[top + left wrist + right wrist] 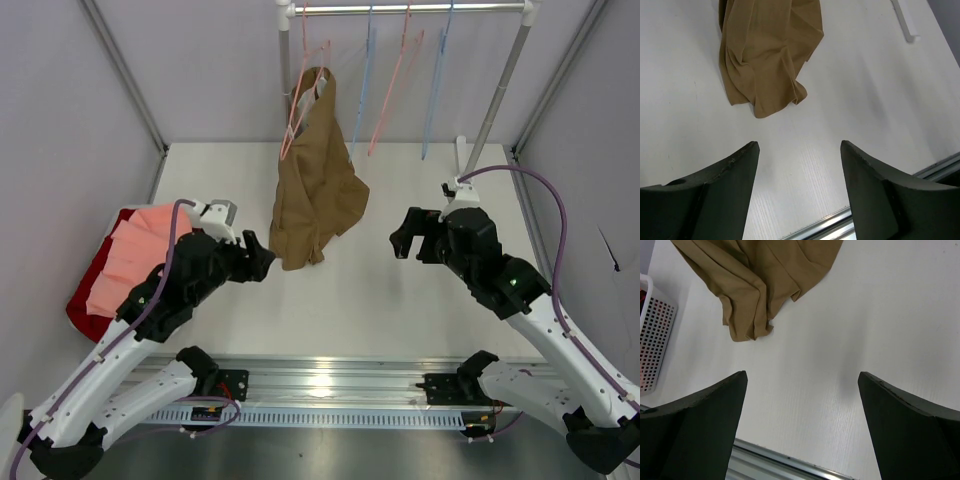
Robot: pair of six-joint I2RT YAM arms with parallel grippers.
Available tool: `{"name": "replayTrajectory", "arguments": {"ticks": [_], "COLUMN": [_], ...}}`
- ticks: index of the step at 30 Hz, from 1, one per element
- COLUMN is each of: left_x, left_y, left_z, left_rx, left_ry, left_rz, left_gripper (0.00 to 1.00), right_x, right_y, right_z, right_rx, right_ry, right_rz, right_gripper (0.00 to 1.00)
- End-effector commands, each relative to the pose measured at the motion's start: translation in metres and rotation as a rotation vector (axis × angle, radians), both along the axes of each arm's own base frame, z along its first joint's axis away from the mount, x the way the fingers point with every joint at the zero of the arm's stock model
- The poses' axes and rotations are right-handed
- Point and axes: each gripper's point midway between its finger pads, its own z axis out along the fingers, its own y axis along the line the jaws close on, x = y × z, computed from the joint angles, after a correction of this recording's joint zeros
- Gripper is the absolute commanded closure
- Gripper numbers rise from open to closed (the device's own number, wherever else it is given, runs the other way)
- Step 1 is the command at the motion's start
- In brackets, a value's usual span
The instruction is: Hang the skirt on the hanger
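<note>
The salmon-pink pleated skirt (133,255) lies at the far left on a dark red cloth (84,303), partly hidden by my left arm. Two thin pale-blue hangers hang from the rail at the back, one in the middle (365,90) and one further right (436,90). My left gripper (262,256) is open and empty, just right of the skirt and next to the brown garment's hem; in its wrist view (800,150) only bare table lies between the fingers. My right gripper (403,238) is open and empty over the table (802,377).
A brown garment (315,190) hangs on a pink hanger (297,95), its hem resting on the table (765,60) (755,280). Another pink hanger (395,90) hangs on the rail (410,9). A white perforated basket (652,340) stands at the left. A white bracket (461,155) lies at the back right.
</note>
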Motion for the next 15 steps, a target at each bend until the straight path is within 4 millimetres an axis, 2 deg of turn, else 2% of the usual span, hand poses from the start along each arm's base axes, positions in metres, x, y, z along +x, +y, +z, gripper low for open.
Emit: {"name": "replayTrajectory", "arguments": {"ticks": [1,6,7,8,10,11,15], "left_x": [0.001,0.004,0.005,0.006,0.007,0.006,0.011], "left_y": [0.005,0.025,0.032,0.048,0.065,0.085,0.125], "left_z": [0.022,0.02,0.026,0.017,0.013,0.007,-0.013], "left_rx": [-0.033,-0.031,-0.035,0.013,0.042,0.106,0.273], "left_ry": [-0.03,0.0,-0.004,0.018,0.039,0.042,0.072], "left_rz": [0.041,0.175,0.221,0.303,0.406,0.497,0.746], "left_gripper": [0.28,0.3,0.31,0.31,0.32,0.3,0.23], "right_x": [0.001,-0.001,-0.002,-0.003,-0.004,-0.005,-0.006], "right_y": [0.005,0.012,0.014,0.016,0.02,0.022,0.032], "right_z": [0.003,-0.003,-0.004,-0.004,-0.005,-0.003,-0.007], "right_rx": [0.034,0.038,0.042,0.045,0.057,0.065,0.078], "right_ry": [-0.004,0.026,0.03,0.031,0.037,0.037,0.055], "right_rz": [0.005,0.046,0.055,0.062,0.082,0.091,0.139], "right_gripper": [0.01,0.01,0.0,0.01,0.01,0.01,0.01]}}
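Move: The pink cloth heaped in the white basket lies about 30 cm to the left of the left hand, some 5 cm farther out and roughly 14 cm lower; the basket around it is centred about 31 cm left, 3 cm ahead and 18 cm down. The lower hem of the brown garment, already on its hanger, is about 11 cm ahead of the left hand, 9 cm to its right and 22 cm below. From the right hand the pink cloth is some 65 cm left, 2 cm ahead and 16 cm lower. The empty left hand swings left with gathering speed, about 8 cm and nearly level, away from the brown garment's hem and towards the pink cloth in the basket, its wrist turning counter-clockwise by some 30 degrees so that the fingers come round from pointing forward-right to nearly straight ahead, still well open. The right hand, also empty and wide open, only eases a couple of centimetres left and slightly down over bare table, and neither hand reaches any cloth. ##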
